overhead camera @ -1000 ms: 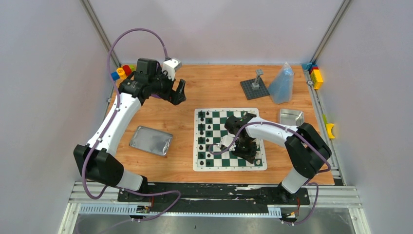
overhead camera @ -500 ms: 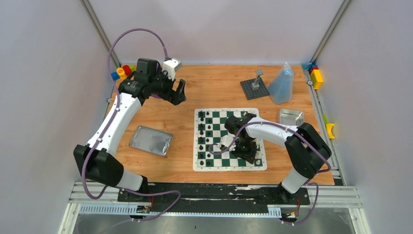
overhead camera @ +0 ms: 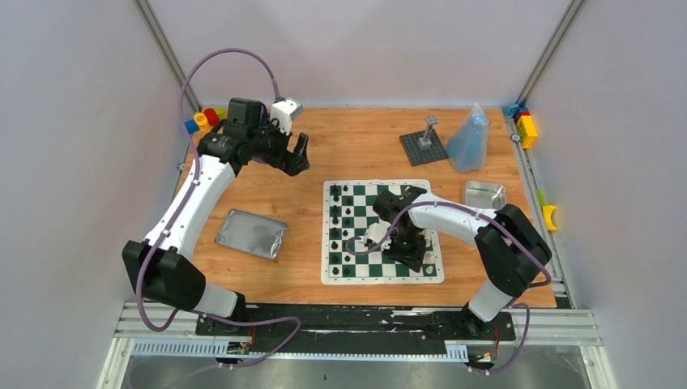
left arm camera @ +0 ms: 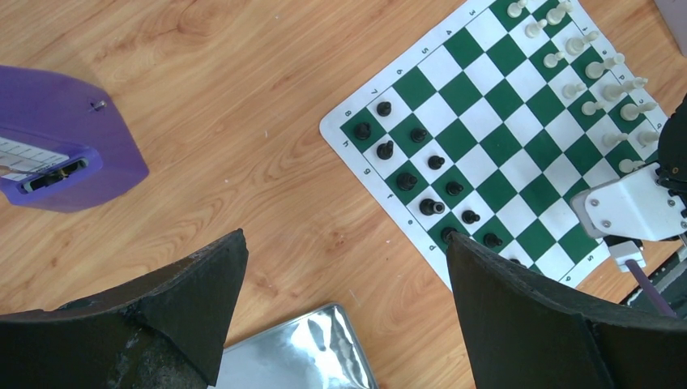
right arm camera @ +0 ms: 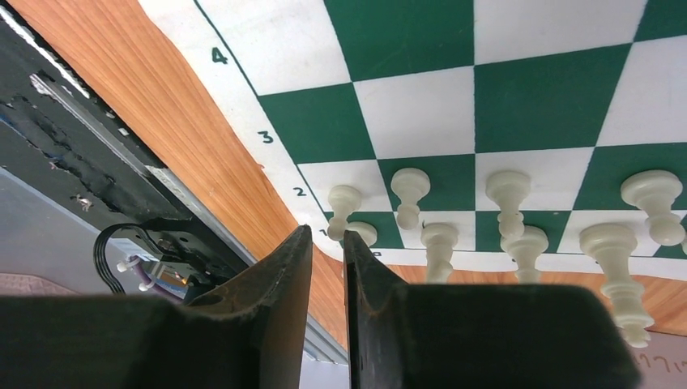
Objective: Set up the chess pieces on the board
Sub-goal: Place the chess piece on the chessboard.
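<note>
The green-and-white board (overhead camera: 328, 275) lies on the wooden table, right of centre. Black chess pieces (overhead camera: 340, 227) stand in two files along its left side. White pieces (left arm camera: 599, 73) line the opposite side. My right gripper (overhead camera: 403, 247) hangs low over the board's near right part. In the right wrist view its fingers (right arm camera: 328, 233) stand a narrow gap apart with nothing between them, just beside a white piece (right arm camera: 360, 233) on the corner square. My left gripper (overhead camera: 300, 154) hovers wide open over bare wood at the back left, empty (left arm camera: 347, 237).
A flat silver lid (overhead camera: 252, 233) lies left of the board and a silver tin (overhead camera: 484, 194) to its right. Behind stand a grey studded plate with a post (overhead camera: 424, 146) and a bluish plastic bag (overhead camera: 468, 138). Colourful blocks (overhead camera: 202, 120) sit at the back corners.
The right gripper's fingers have parted slightly and its wrist has shifted a touch. The left arm has not moved.
</note>
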`<control>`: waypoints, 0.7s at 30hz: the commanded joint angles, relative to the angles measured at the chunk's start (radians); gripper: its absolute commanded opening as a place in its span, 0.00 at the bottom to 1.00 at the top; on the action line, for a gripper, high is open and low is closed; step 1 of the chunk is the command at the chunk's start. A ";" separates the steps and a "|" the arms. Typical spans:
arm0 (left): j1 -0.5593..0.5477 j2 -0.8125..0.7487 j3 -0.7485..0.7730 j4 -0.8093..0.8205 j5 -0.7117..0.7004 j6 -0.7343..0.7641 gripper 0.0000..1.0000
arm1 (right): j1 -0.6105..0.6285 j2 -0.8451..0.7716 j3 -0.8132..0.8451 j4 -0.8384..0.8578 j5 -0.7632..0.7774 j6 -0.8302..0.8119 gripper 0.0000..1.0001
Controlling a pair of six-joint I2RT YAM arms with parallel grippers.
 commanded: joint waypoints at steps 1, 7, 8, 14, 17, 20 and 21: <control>0.005 -0.044 0.005 0.015 0.009 0.026 1.00 | 0.007 -0.062 0.064 -0.018 -0.024 0.016 0.23; 0.014 -0.071 -0.008 0.041 -0.042 0.031 1.00 | -0.056 -0.185 0.180 -0.014 -0.085 0.027 0.32; 0.016 -0.075 -0.011 0.047 -0.059 0.031 1.00 | -0.079 -0.203 0.199 -0.006 -0.092 0.031 0.35; 0.028 -0.113 -0.050 0.113 -0.153 0.027 1.00 | -0.263 -0.332 0.282 0.135 -0.133 0.062 0.44; 0.036 -0.123 -0.061 0.134 -0.187 0.022 1.00 | -0.373 -0.396 0.291 0.251 -0.178 0.107 0.60; 0.048 -0.130 -0.077 0.162 -0.211 0.007 1.00 | -0.471 -0.450 0.285 0.363 -0.219 0.159 0.78; 0.050 -0.135 -0.082 0.169 -0.213 -0.001 1.00 | -0.502 -0.462 0.283 0.395 -0.228 0.184 0.83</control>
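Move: The white pawn I have just set down stands right under my right fingertips, its middle about 2 cm below. The corner piece stands some 3 cm to the right of that pawn and level with it, and the next pawn is about 3 cm ahead of it. The box lies roughly 15 cm ahead and 16 cm to the right of my right hand. From my left hand the pawn is about 21 cm back, 26 cm right and 23 cm down. I lift my right hand off the placed pawn, up about 17 cm and forward some 14 cm over the white pieces, bowing slightly left on the way. My fingers open wide from a narrow gap as the wrist tips forward-up, raises its left side and turns clockwise. Meanwhile my open, empty left hand eases about 4 cm left and a little up, away from the board. ##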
